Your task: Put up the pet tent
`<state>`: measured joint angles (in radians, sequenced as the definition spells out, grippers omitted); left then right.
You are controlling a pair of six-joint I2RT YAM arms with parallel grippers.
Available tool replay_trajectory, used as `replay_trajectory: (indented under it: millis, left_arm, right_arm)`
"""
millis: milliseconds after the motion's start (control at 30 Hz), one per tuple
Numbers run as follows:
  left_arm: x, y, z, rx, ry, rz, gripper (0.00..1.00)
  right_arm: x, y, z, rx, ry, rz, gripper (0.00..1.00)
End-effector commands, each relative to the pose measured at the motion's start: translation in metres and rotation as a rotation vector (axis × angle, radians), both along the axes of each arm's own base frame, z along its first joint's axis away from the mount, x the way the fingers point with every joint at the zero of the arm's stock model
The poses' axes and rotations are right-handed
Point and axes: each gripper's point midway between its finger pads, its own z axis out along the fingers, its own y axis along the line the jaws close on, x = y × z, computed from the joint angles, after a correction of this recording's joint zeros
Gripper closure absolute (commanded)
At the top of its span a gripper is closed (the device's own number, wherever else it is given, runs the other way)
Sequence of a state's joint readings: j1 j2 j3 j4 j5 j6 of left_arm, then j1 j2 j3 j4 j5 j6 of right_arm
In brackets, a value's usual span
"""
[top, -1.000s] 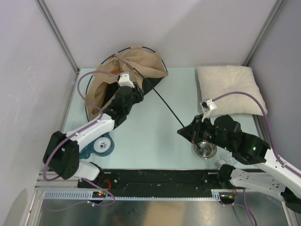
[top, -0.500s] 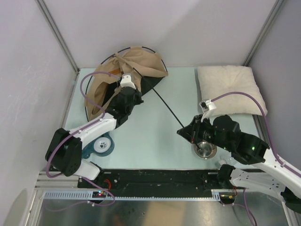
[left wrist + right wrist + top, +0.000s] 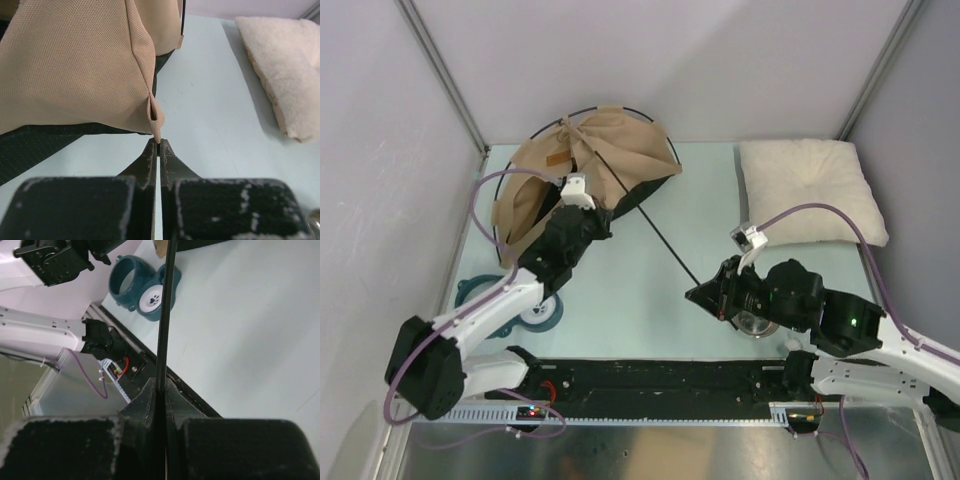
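Observation:
The pet tent (image 3: 585,160) lies collapsed at the table's back left, tan fabric with black lining and a brown label patch (image 3: 556,158). My left gripper (image 3: 604,214) is at its near edge, shut on a pointed corner of the tan fabric (image 3: 75,65); in the left wrist view the left gripper (image 3: 159,144) pinches the very tip of that corner. A thin black pole (image 3: 660,235) runs from the tent toward the right arm. My right gripper (image 3: 693,293) is shut on the pole's near end, and in the right wrist view the pole (image 3: 165,315) rises straight out of the right gripper (image 3: 161,386).
A cream pillow (image 3: 810,190) lies at the back right. A teal pet bowl (image 3: 535,310) with a paw print sits under the left arm. A steel bowl (image 3: 755,322) is partly hidden beneath the right arm. Grey walls close in the back and sides.
The left gripper shut on the tent's fabric corner and drew back toward the near left, tugging the fabric. The right gripper shifted left and nearer with the pole.

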<state>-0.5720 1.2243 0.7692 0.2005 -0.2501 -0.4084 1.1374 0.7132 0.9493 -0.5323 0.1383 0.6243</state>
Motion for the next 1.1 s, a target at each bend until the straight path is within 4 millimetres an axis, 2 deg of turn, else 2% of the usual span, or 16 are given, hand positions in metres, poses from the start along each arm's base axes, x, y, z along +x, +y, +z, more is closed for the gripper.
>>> replay_trajectory:
  millis: [0,133,300,400,500,633,833,933,1067]
  left_arm:
    - [-0.023,0.002,0.023,-0.015,-0.093,-0.075,1.00]
    - [-0.039,0.007,0.025,-0.026,-0.116,-0.106,1.00]
    - [-0.061,0.013,0.013,-0.030,-0.123,-0.144,1.00]
    - [-0.071,0.019,0.005,-0.035,-0.123,-0.149,1.00]
    - [-0.083,0.021,-0.006,-0.042,-0.121,-0.166,1.00]
    - [-0.097,0.025,-0.012,-0.031,-0.156,-0.184,1.00]
    - [-0.105,0.031,-0.015,-0.024,-0.182,-0.168,1.00]
    - [-0.107,0.031,-0.022,-0.016,-0.171,-0.167,1.00]
    - [-0.109,0.029,-0.024,-0.019,-0.168,-0.175,1.00]
  right_arm:
    - [-0.008,0.007,0.029,0.084,-0.098,0.005,1.00]
    - [-0.019,0.012,0.029,0.080,-0.109,0.017,1.00]
    - [-0.033,0.021,0.018,0.038,-0.108,0.039,1.00]
    - [-0.034,0.034,0.015,0.030,-0.117,0.048,1.00]
    - [-0.032,0.053,0.012,0.020,-0.136,0.051,1.00]
    - [-0.029,0.082,0.018,0.063,-0.159,0.068,1.00]
    - [-0.024,0.121,0.024,0.139,-0.173,0.075,1.00]
    - [-0.018,0.135,0.031,0.187,-0.196,0.039,1.00]
    - [0.000,0.146,0.034,0.233,-0.210,-0.071,1.00]
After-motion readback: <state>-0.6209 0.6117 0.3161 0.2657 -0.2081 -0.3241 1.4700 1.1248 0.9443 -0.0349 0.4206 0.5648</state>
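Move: The left hand already pinches the tent's front corner; the pole's lower end, its mate, lies about 27 cm back and 23 cm to its right, near its height. The teal feeder is some 18 cm back and 20 cm left of the left hand, 17 cm lower. For the right hand, already gripping the pole near its lower end, the corner is roughly 22 cm ahead, 17 cm left and 8 cm lower; the steel bowl lies level fore-and-aft, 13 cm right, 22 cm down. Back and a little left, the left hand draws the pinched tent corner some 10 cm towards the base, its fingertips tilting up slightly. The right hand keeps the pole gripped near its lower end, first easing back about 4 cm, then sweeping left and sinking slightly, so pole and tent corner close on each other. ##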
